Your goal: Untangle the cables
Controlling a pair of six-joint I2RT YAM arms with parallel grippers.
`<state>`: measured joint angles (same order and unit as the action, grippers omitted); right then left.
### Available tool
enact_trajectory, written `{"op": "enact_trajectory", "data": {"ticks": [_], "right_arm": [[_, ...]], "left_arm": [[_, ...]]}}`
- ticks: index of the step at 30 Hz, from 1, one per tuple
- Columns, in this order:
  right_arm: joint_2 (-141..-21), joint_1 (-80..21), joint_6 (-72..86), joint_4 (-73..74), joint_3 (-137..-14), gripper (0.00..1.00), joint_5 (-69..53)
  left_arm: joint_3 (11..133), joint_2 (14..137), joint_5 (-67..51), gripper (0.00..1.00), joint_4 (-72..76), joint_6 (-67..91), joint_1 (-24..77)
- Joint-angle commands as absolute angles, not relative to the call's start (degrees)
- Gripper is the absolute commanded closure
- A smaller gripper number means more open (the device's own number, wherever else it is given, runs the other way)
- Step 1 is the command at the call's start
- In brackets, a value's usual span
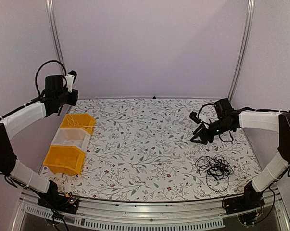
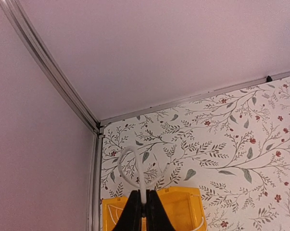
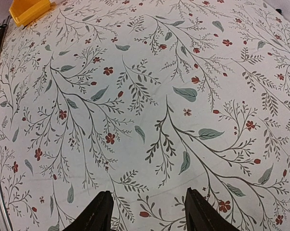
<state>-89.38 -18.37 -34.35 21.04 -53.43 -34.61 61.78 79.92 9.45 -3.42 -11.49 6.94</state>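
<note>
The black cables (image 1: 214,167) lie as a loose looping bundle on the floral tablecloth at the front right; neither wrist view shows them. My right gripper (image 1: 198,137) hovers behind and to the left of the bundle, apart from it. In the right wrist view it (image 3: 147,204) is open and empty over bare cloth. My left gripper (image 1: 71,98) is raised at the back left above the bins. In the left wrist view it (image 2: 144,197) is shut on a thin white cable (image 2: 130,163) that loops up from between the fingers.
Three bins stand in a row at the left: a yellow one (image 1: 78,122), a clear one (image 1: 70,138) and a yellow one (image 1: 65,159). The far yellow bin (image 2: 178,207) is right below my left gripper. Walls and metal posts (image 2: 53,72) enclose the table.
</note>
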Motion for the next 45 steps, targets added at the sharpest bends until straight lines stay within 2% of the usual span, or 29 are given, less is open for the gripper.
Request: {"op": "enact_trajectory", "data": {"ticks": [1,17,23,34,38,43,45], "right_arm": [[-90.56,-18.53,-35.22,22.09,-54.12,0.45,-34.71],[-92.94,-18.54,-35.99,23.54,-55.1,0.45,-34.89],[-93.25,-18.52,-36.03,23.82,-55.24,0.44,-34.8],[-92.55,-18.5,-35.59,24.17,-55.64,0.44,-34.98],[-91.47,-18.52,-35.12,24.09,-55.55,0.44,-35.49],[-91.67,-18.54,-35.07,24.17,-55.71,0.44,-35.47],[-91.63,-18.48,-34.99,24.21,-55.8,0.44,-35.59]], "left_arm": [[59.42,81.43,8.77,1.0,-5.49,-6.39,5.49],[63.35,92.19,0.5,1.0,-20.44,7.12,1.77],[63.73,93.06,1.3,1.0,-22.33,8.61,1.03],[73.71,104.43,4.76,1.0,-26.38,8.55,0.04],[74.98,105.11,5.19,0.92,-28.15,9.18,0.15],[73.34,101.2,7.57,0.73,-28.21,9.2,0.44],[72.74,99.03,8.49,0.68,-28.48,9.22,0.44]]}}
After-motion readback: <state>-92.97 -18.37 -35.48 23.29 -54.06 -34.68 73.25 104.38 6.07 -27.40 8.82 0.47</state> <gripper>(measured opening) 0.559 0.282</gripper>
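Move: The left hand, shut on the white cable, hangs above the far orange bin; the bin's middle is about 22 cm below, 2 cm nearer the base and 5 cm left. Nearer in stand the white bin, roughly 12 cm back and 5 cm left, and the near orange bin, some 24 cm back and 5 cm left, both as low. From the idle right hand the far orange bin lies about 80 cm left, 11 cm ahead and 6 cm lower. Still pinching the white cable, the left hand takes it down into the far orange bin, sinking some 18 cm with a brief pause near the bottom and drifting slightly left, while the fingers tip about 35 degrees to point more steeply down. Low over the bin, the fingers open roughly a quarter to let the cable go. ##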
